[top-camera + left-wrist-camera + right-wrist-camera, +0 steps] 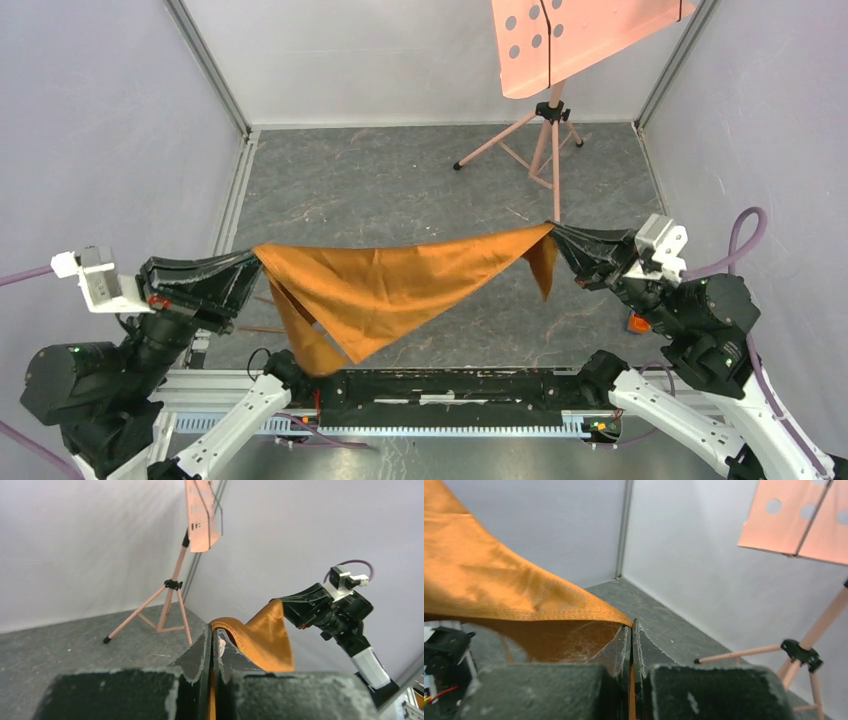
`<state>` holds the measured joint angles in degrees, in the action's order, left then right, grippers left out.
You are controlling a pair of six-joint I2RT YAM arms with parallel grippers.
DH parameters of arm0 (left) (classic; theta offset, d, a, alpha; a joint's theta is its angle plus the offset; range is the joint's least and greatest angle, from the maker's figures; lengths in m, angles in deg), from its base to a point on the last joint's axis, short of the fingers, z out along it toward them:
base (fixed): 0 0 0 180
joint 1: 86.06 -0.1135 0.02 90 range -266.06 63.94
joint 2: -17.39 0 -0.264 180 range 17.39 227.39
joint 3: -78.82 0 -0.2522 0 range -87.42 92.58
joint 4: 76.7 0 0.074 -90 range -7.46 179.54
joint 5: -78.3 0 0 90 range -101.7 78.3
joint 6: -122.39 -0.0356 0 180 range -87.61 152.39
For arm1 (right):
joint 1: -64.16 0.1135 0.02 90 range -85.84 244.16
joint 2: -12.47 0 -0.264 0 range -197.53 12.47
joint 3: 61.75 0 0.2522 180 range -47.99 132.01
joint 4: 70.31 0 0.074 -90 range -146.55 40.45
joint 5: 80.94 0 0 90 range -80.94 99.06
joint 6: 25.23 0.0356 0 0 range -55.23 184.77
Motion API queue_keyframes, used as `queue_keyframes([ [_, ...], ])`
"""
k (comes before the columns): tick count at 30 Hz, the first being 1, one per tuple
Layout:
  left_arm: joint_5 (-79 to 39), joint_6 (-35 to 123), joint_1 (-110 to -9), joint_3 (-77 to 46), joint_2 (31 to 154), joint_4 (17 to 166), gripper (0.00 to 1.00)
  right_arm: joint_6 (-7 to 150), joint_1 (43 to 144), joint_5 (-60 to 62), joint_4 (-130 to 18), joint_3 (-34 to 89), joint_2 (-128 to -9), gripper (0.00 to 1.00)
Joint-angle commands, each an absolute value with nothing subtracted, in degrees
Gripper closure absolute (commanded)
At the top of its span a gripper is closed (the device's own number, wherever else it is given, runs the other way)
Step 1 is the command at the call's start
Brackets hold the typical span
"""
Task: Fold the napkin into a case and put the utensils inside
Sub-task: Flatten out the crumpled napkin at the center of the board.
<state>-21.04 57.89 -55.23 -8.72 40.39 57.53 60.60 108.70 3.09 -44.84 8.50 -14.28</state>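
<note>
The orange-brown napkin (400, 285) hangs in the air, stretched between both grippers and sagging to a point near the front rail. My left gripper (258, 255) is shut on its left corner; in the left wrist view the cloth (265, 635) comes out from between the closed jaws (212, 632). My right gripper (553, 232) is shut on the right corner, where a short flap dangles. The right wrist view shows the hem (489, 590) running into the closed jaws (631, 625). Thin copper-brown utensils (258, 328) lie on the table under the cloth's left end, mostly hidden.
A salmon-pink perforated panel (560, 40) on a tripod (545, 140) stands at the back right of the grey table. White walls with metal posts enclose the back and sides. The black rail (440, 385) between the arm bases runs along the near edge.
</note>
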Motion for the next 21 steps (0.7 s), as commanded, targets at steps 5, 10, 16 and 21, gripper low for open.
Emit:
queue_keyframes([
  [5, 6.66, 60.95, -55.38, -10.18, 56.09, 51.94, 0.98, 64.72, 108.63, 41.31, -46.52, 8.36, -25.67, 1.0],
  [10, 18.16, 57.99, -56.66, -7.14, 77.16, 50.19, 0.98, 64.42, 104.95, 50.11, -54.74, 0.28, -39.43, 1.0],
  [16, 4.37, 61.38, -70.4, -3.19, 105.77, 51.13, 0.89, 66.22, 93.05, 44.08, -57.66, 0.98, -61.59, 0.86],
  [21, -1.13, 57.47, -70.72, 4.17, 113.36, 48.04, 0.32, 65.48, 92.99, 42.89, -41.74, 13.04, -71.3, 0.31],
])
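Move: Both hands hold the napkin stretched high between them, near corner hanging. For the left hand, the far-left laying spot on the board is roughly 34 cm straight ahead and 50 cm below; the utensils lie some 8 cm ahead, 9 cm to its left. From the right hand, the far-right laying spot is about 25 cm ahead, 5 cm right and 43 cm down, with the tripod foot 7 cm nearer than that spot and 11 cm right of it. Both arms fling the napkin out over the board, starting mostly level and then diving: the left hand goes about 36 cm forward and as far down, the right some 24 cm forward and 31 cm down, easing 7 cm to its right so the far edge stays spread. On the way each wrist tips from slightly upward to steeply down, the left also turning counter-clockwise and the right clockwise, and in the last stretch of the dive both grippers open wide and let go of the cloth while still above the board. ##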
